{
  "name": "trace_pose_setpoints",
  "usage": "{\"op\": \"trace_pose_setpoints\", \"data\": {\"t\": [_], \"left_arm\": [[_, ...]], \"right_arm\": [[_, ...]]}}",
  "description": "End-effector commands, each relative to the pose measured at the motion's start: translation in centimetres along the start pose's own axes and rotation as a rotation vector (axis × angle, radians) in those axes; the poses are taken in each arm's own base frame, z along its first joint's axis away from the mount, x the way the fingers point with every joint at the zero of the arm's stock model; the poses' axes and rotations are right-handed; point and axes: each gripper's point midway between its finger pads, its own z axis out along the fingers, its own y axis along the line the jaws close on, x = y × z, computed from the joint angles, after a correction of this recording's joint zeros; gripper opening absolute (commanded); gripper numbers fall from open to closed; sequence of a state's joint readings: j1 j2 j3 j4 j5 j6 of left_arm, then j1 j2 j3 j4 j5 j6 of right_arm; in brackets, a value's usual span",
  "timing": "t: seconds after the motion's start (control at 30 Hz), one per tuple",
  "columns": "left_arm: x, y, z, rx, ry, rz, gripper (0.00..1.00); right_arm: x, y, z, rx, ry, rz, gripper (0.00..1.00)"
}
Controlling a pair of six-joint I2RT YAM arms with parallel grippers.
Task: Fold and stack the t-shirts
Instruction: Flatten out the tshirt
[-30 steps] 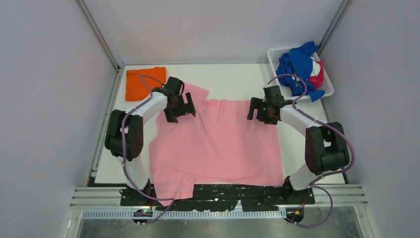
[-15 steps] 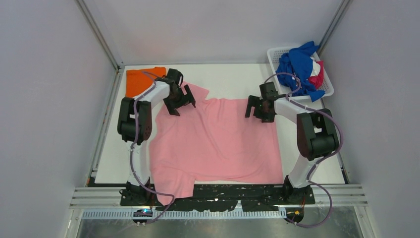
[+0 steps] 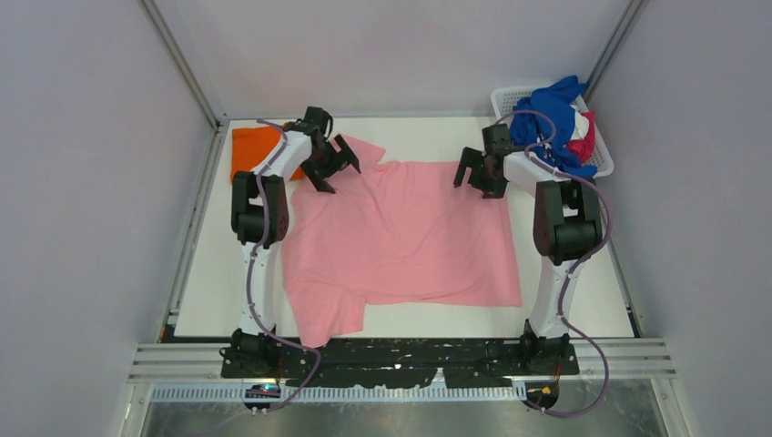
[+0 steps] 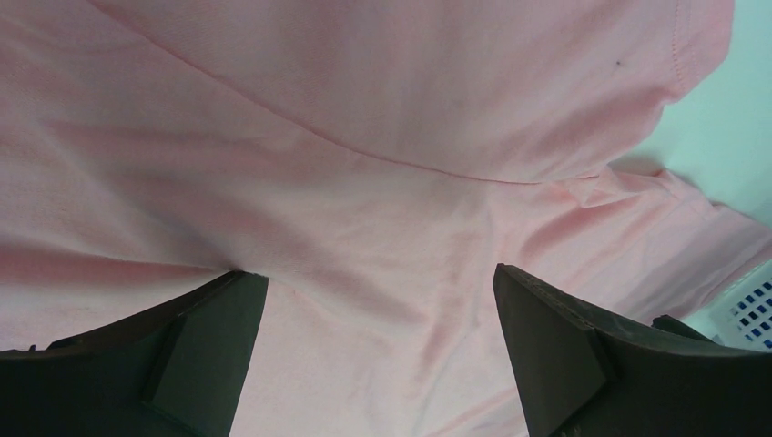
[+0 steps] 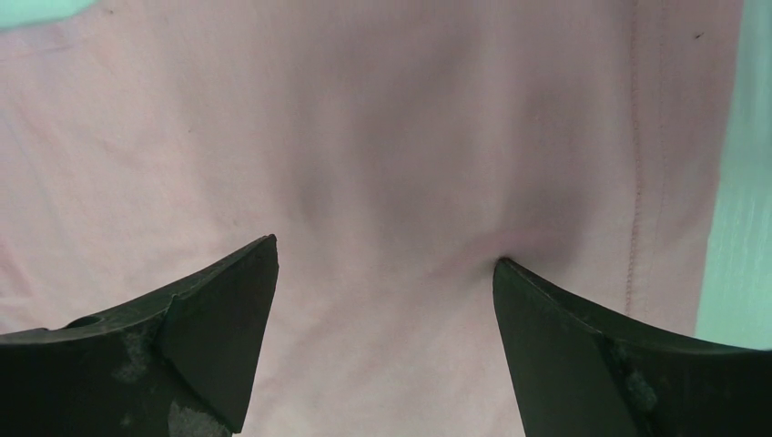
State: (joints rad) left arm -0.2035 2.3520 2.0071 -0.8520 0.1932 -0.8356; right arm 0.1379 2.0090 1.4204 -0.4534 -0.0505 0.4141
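A light pink t-shirt (image 3: 401, 237) lies spread flat over the middle of the table. My left gripper (image 3: 332, 164) stands open at its far left, near the sleeve. In the left wrist view its fingertips (image 4: 238, 278) rest wide apart on the pink cloth (image 4: 364, 137), with nothing pinched between them. At the shirt's far right corner my right gripper (image 3: 480, 175) is also open, both tips pressed onto the fabric (image 5: 364, 118) beside a stitched hem. A folded orange t-shirt (image 3: 248, 146) lies at the back left, partly hidden by the left arm.
A white slatted basket (image 3: 506, 95) at the back right holds blue (image 3: 546, 114), magenta (image 3: 587, 141) and white shirts in a heap. White table (image 3: 218, 273) shows to the left and right of the pink shirt. Grey walls enclose three sides.
Both arms have stretched toward the back of the table. The pink shirt has slid back with them, and its near hem has come away from the front edge.
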Motion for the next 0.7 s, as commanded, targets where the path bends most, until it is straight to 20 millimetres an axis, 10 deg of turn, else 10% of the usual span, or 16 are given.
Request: {"op": "trace_pose_setpoints", "data": {"t": [0.0, 0.3, 0.5, 0.67], "left_arm": [[-1.7, -1.0, 0.7, 0.031, -0.014, -0.055, 1.0], [-4.4, -2.6, -1.4, 0.103, -0.076, -0.053, 1.0], [-3.4, -4.2, -8.3, 0.155, -0.172, 0.086, 1.0], [0.4, -1.2, -13.5, 0.108, -0.231, 0.146, 1.0]], "right_arm": [[-2.4, -0.5, 1.2, 0.013, -0.017, 0.005, 0.95], [-6.8, 0.8, 0.1, -0.022, -0.096, -0.028, 0.95], [-7.5, 4.0, -6.1, -0.097, -0.194, -0.094, 0.95], [-5.5, 4.1, -11.0, -0.108, -0.258, -0.104, 0.95]]}}
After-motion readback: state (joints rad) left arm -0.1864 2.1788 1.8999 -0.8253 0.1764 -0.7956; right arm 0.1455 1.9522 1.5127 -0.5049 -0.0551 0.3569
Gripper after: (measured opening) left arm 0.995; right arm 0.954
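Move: The pink t-shirt lies spread under both open grippers, which rest on its far part: its middle is about 18 cm back and 15 cm to the right of the left hand. The orange folded shirt is some 16 cm to that hand's left and 5 cm farther out. From the right hand the t-shirt's middle lies about 15 cm back and 17 cm left, the laundry basket roughly 20 cm right and 12 cm ahead. Both open grippers push the pink t-shirt about 4 cm forward, then lift off some 5 cm, drawing back. ##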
